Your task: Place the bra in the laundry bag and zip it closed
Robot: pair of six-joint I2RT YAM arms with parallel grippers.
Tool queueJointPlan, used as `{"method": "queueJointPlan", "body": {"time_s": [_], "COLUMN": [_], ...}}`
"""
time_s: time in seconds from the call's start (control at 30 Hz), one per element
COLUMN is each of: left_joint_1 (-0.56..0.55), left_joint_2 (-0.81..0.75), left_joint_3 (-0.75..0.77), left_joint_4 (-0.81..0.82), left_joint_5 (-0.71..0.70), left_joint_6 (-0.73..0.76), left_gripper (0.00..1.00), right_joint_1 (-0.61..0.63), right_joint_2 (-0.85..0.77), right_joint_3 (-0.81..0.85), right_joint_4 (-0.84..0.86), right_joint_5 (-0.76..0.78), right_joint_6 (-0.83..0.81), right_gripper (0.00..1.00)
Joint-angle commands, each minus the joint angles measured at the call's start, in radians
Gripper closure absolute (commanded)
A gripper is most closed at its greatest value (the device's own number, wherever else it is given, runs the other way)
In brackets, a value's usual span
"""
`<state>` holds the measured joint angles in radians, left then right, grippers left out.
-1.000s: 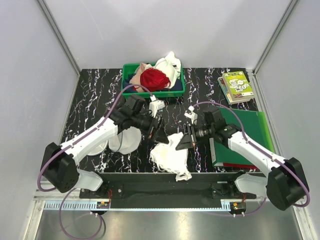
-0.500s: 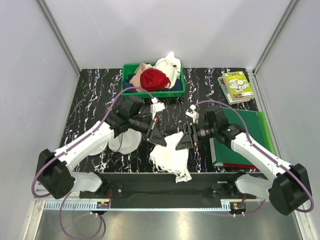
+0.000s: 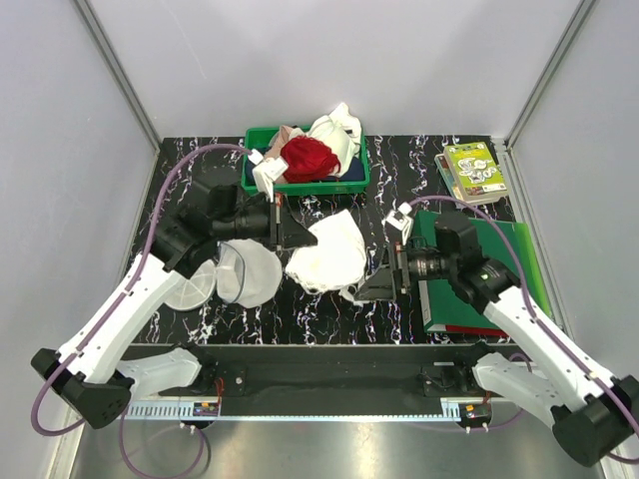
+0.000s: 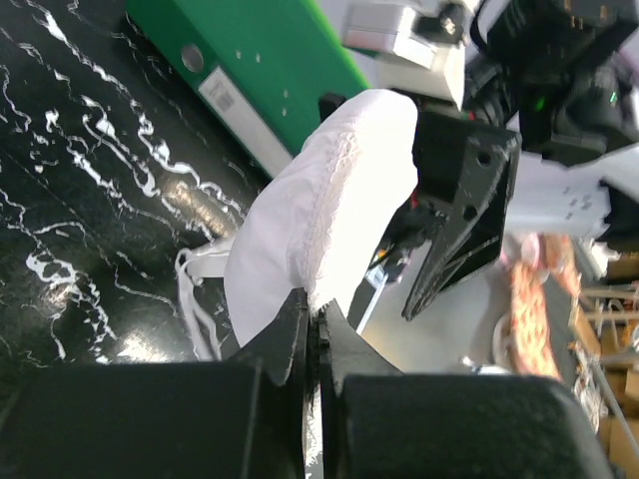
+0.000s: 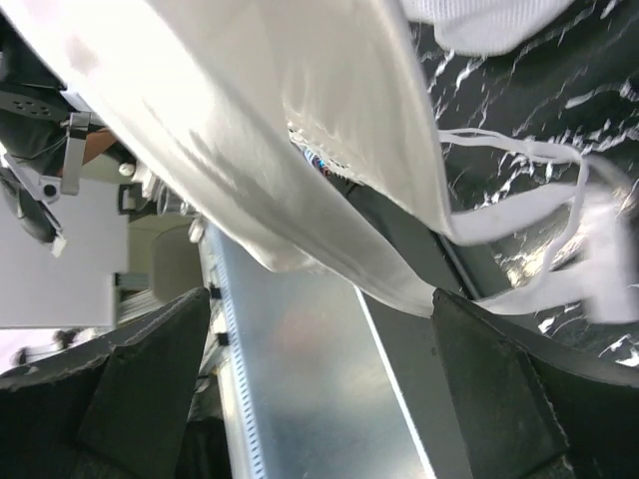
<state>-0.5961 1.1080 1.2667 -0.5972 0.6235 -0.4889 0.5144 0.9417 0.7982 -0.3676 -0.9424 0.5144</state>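
Note:
The white bra (image 3: 329, 254) hangs above the middle of the black table, bunched, with thin straps (image 4: 195, 299) trailing down. My left gripper (image 3: 300, 236) is shut on the bra's lace edge (image 4: 318, 299), and a cup (image 4: 329, 190) bulges out beyond the fingertips. To the bra's right, my right gripper (image 3: 384, 279) stands open and apart from the fabric. In the right wrist view the bra (image 5: 250, 130) drapes above the wide-spread fingers (image 5: 140, 379) with nothing between them. The laundry bag (image 3: 250, 274) lies open to the left of the bra, its second round half (image 3: 190, 289) flat beside it.
A green bin (image 3: 351, 180) at the back holds a red garment (image 3: 308, 158) and pale cloths. A green binder (image 3: 504, 254) lies under my right arm, and a green-covered book (image 3: 471, 172) sits at the back right corner. Grey walls close in three sides.
My left gripper has shut on the bra and carried it up and back toward the left. My right gripper has opened, let go of the bra and risen.

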Motion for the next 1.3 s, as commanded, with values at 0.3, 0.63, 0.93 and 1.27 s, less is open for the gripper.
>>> {"method": "queueJointPlan", "body": {"time_s": [0.3, 0.63, 0.93, 1.27], "left_joint_1": [0.045, 0.073, 0.091, 0.102], "left_joint_2": [-0.028, -0.016, -0.042, -0.071], "left_joint_3": [0.22, 0.329, 0.315, 0.272], "left_joint_4": [-0.023, -0.003, 0.068, 0.111], "left_joint_5": [0.031, 0.042, 0.065, 0.073], "left_joint_6": [-0.255, -0.338, -0.408, -0.438], "left_gripper": [1.0, 1.0, 1.0, 1.0], "right_joint_1": [0.006, 0.004, 0.006, 0.004], "right_joint_2": [-0.211, -0.219, -0.199, -0.201], "right_joint_3": [-0.042, -0.073, -0.108, -0.131], "right_joint_4": [0.093, 0.124, 0.196, 0.268], "right_joint_5": [0.307, 0.252, 0.258, 0.298], "right_joint_6": [-0.093, -0.073, 0.022, 0.114], "right_gripper": [0.0, 0.0, 0.09, 0.24]}}
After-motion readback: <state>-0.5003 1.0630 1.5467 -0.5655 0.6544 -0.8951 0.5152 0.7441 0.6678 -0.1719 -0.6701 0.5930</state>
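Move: The bra hangs pinched in the left fingers; its dangling strap is about 3 cm to the right hand's left and some 2 cm below it, neither ahead nor back. The open laundry bag stands roughly 5 cm ahead of the left hand, 16 cm to its left and 24 cm down, its round flap another 15 cm left. From the right hand, the green binder is about 12 cm ahead, 30 cm right and 14 cm lower. The bra, still pinched in the shut left fingers, is raised about 14 cm nearly straight up, the left wrist tipping its fingers up some 20 degrees towards level. Beside the hanging straps the open right hand lifts a little, eases about 3 cm forward, sinks back, and swings its fingers clockwise some 15 degrees; late on, they begin to close, staying wide. ##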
